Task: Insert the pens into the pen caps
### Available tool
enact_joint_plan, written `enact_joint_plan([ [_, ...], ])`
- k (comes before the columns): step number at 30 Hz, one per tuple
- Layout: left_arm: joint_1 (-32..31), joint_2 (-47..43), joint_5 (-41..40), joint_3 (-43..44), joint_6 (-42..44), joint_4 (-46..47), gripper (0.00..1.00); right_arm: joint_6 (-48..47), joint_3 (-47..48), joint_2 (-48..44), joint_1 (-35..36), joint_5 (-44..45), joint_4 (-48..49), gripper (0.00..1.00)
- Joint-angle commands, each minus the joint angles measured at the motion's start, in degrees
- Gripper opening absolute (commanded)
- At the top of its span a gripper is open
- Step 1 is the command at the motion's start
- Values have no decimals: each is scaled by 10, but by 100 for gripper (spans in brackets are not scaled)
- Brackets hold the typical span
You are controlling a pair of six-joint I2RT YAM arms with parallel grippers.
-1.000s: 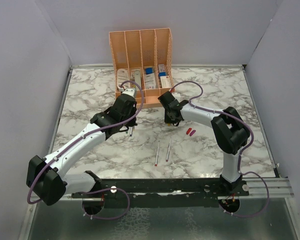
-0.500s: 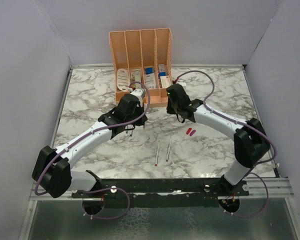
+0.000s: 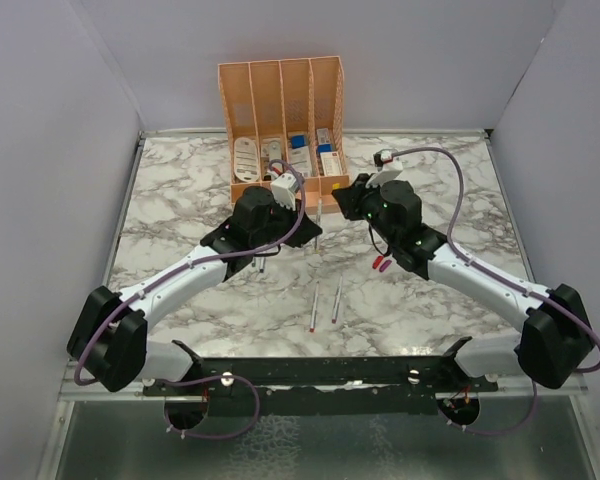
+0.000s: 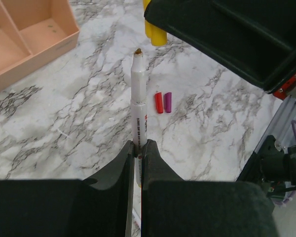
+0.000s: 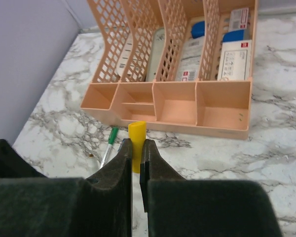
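My left gripper (image 4: 137,145) is shut on a grey-white pen (image 4: 138,108), whose bare tip points away from the wrist camera. Just beyond that tip hangs a yellow pen cap (image 5: 136,140), pinched in my shut right gripper (image 5: 136,148) with its open end sticking out. From above, the left gripper (image 3: 308,212) and right gripper (image 3: 332,205) face each other in front of the organiser, the held pen (image 3: 318,228) between them. A red cap (image 4: 159,102) and a magenta cap (image 4: 167,101) lie side by side on the marble. Two more pens (image 3: 324,302) lie near the front.
The peach organiser (image 3: 280,95) stands at the back centre, its low front trays (image 5: 187,106) just beyond the yellow cap. A pen with a green cap (image 5: 110,143) lies on the marble left of my right fingers. Grey walls close the table's left, right and back.
The right arm has swung outward and its gripper has risen toward the organiser. The left gripper has moved right with the pen, so pen tip and yellow cap now face each other.
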Motion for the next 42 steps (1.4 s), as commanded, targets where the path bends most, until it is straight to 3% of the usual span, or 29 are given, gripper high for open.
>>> enact_joint_plan([
  [1,2,25,80,22,-25,69,0,-33,-34,-35,0,-56,136,1],
  [13,0,21,94,20,-47,89,0,-46,-95,-74,0,-72,254,1],
  [42,-12,26,106,26,-60,100,0,-31,-118,-64,1,-83,263,1],
])
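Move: Above and to the right of the left hand, which holds a pen upright, the yellow cap in the right fingers sits about 6 cm right, 3 cm ahead and 11 cm higher. From the right hand, the held pen's middle lies roughly 6 cm left, 3 cm back and 8 cm lower. The red cap is some 12 cm right and 7 cm back of the right hand, the purple cap 14 cm right and 8 cm back, both about 21 cm below. Lining up in the air, the left hand carries the upright pen about 3 cm to the right and a little up and back, bringing its tip under the yellow cap. The right hand lifts the cap some 6 cm while drawing back 2 cm and tipping its fingers up nearly 20 degrees, then settles down slightly. Both grips stay shut, and both hands ease almost to a stop. ##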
